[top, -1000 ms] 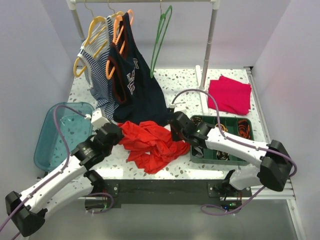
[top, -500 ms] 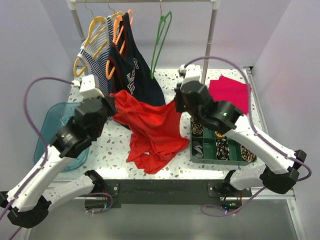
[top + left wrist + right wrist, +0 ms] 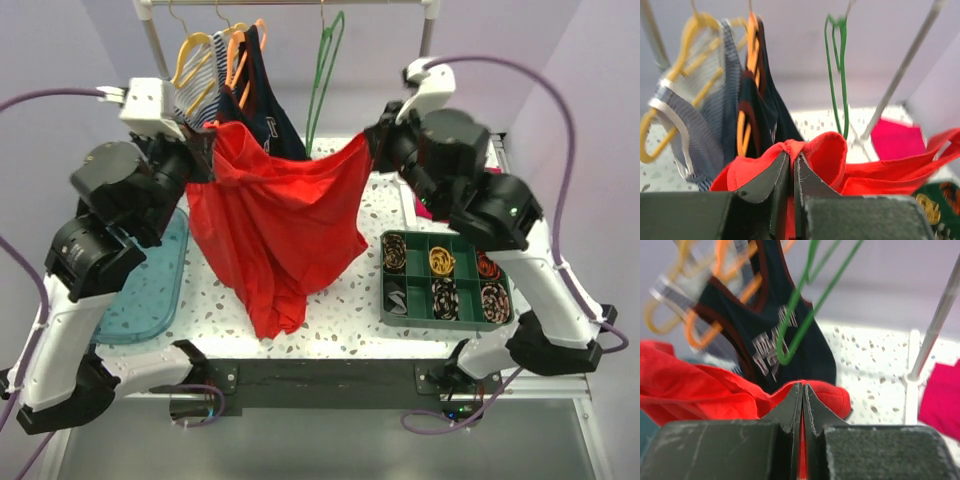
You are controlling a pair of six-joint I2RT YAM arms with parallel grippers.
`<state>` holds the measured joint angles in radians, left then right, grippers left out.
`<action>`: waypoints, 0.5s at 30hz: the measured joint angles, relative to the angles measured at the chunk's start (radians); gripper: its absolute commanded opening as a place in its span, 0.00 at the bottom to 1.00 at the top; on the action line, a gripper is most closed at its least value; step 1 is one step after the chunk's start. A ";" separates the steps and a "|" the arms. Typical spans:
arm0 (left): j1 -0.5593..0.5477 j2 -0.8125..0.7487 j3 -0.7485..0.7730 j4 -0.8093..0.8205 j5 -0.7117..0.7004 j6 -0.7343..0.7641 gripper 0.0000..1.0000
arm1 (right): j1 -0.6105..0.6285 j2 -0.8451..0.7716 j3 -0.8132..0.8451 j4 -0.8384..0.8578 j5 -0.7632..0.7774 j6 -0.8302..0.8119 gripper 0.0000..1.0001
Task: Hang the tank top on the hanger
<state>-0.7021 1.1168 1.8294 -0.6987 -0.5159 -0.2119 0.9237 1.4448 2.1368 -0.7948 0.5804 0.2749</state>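
Note:
The red-orange tank top (image 3: 280, 225) hangs in the air, stretched between both grippers, its lower end just above the table. My left gripper (image 3: 208, 140) is shut on its left strap; red fabric (image 3: 790, 147) bunches between the jaws. My right gripper (image 3: 372, 150) is shut on the other strap, a red fold (image 3: 832, 392) pinched in the jaws. The green hanger (image 3: 325, 70) hangs on the rail behind, between the two grippers, and shows in both wrist views: the green hanger (image 3: 837, 70) ahead of the left one, the green hanger (image 3: 800, 310) just above the right fingertips.
On the rail hang a navy lettered top (image 3: 255, 95) on orange hangers and a striped top (image 3: 195, 90) on a yellow hanger. A teal tray (image 3: 150, 285) lies left, a green compartment box (image 3: 440, 275) right, a magenta cloth (image 3: 940, 395) behind it. A rack post (image 3: 425, 70) stands right.
Both arms have risen from table level and moved apart, lifting the tank top off the table and spreading it in front of the rail.

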 measured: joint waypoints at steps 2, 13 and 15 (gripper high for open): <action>0.001 -0.023 -0.109 -0.001 0.050 -0.005 0.18 | 0.000 -0.064 -0.197 0.019 -0.014 0.017 0.00; 0.002 -0.058 -0.957 0.084 0.312 -0.158 0.42 | 0.000 -0.162 -0.982 0.095 -0.143 0.192 0.00; 0.002 -0.042 -1.029 0.113 0.343 -0.195 0.59 | 0.000 -0.166 -1.032 0.109 -0.162 0.217 0.00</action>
<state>-0.7006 1.0748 0.8001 -0.5858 -0.1734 -0.4065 0.9234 1.2793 1.1049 -0.6861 0.4183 0.4915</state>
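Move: The tank top is pinched at both ends and hangs high; the bare table patch it goes down to lies some 46 cm below both hands, about 3 cm back and 11 cm right of the left hand, 5 cm back and 20 cm left of the right. The navy jersey's hem is about 10 cm ahead and 10 cm right of the left hand, the blue bin roughly 28 cm to its left, level with it. The green tray is some 19 cm right and 4 cm back of the right hand, all at table height. The red tank top is swept fast down towards the table by both hands, the left sinking about 40 cm, the right some 34 cm, each drawing back a little near the end. Both hands tip nose-down, the left nearly 50 degrees. The right keeps its pinch; the left's fingers part partway around the cloth at the end. ##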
